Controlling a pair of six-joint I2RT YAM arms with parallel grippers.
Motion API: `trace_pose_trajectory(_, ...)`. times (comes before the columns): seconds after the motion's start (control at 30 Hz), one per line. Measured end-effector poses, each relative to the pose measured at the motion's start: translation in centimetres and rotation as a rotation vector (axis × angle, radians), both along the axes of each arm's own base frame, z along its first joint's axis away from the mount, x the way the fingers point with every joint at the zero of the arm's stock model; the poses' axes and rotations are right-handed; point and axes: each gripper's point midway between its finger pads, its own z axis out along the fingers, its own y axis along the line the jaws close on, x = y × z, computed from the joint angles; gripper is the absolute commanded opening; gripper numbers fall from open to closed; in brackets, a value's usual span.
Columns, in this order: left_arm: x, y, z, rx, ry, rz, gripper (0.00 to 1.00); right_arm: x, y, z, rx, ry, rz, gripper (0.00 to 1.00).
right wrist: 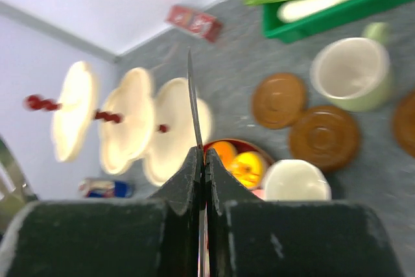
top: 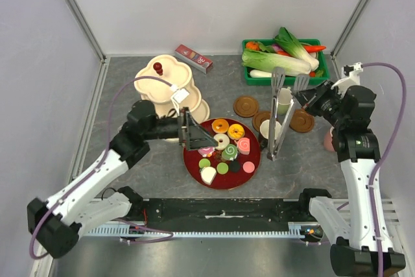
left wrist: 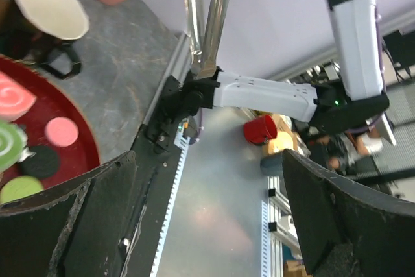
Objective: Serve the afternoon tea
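A dark red tray [top: 194, 172] holds toy donuts [top: 220, 125], swirl cakes [top: 229, 152] and round sweets [top: 248, 167]. My left gripper [top: 198, 137] hangs open and empty over the tray's left edge; in the left wrist view it [left wrist: 207, 186] has nothing between its fingers. My right gripper [top: 297, 100] is shut on metal tongs [top: 275, 141], which reach down beside a black mug [top: 267, 128]. In the right wrist view the fingers [right wrist: 203, 160] clamp the thin tong blade [right wrist: 192, 95]. A pale green mug [top: 283, 100] stands by brown coasters [top: 246, 106].
A cream three-tier stand [top: 170, 89] is left of the tray, with a red box [top: 194, 58] behind it. A green crate [top: 249, 77] of vegetables sits at the back right. A pink mug [top: 329, 139] stands by the right arm. A small can [right wrist: 104, 188] lies near the stand.
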Motion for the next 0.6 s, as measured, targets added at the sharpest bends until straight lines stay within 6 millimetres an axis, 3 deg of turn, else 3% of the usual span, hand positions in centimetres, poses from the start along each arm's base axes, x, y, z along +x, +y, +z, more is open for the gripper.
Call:
trace_pose_trajectory(0.13,0.2,-3.5,0.0,-0.034,-0.009,-0.096,0.99,0.6,3.3,0.4,0.166,-0.052,0.145,0.00)
trace_pose_trajectory(0.37,0.0,-6.0,1.9,-0.140,-0.037,-0.162,1.00,-0.2,7.7,2.2,0.389,-0.144,0.301,0.00)
trace_pose_trajectory(0.6,-0.3,-7.8,2.4,-0.186,-0.027,-0.221,0.99,-1.7,10.9,5.2,0.482,-0.218,0.407,0.00)
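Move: The left hand, open and empty, has the hinge end of the tongs about 17 cm to its right, some 3 cm back and roughly 8 cm below. The red tray lies about 7 cm ahead, 4 cm right and 29 cm below it. From the right hand, already pinching one tong arm, the left hand is some 21 cm left and 12 cm back, about level; the black mug is about 27 cm below, 2 cm ahead and 1 cm left. Still pinching one arm of the tongs, the right hand carries them about 11 cm left and some 5 cm up, swinging counter-clockwise and rolling its left side up. The left hand comes to meet it, wide open, going roughly 8 cm right and slightly up over the tray towards the hinge end, its fingers tipping up and turning clockwise a little. ##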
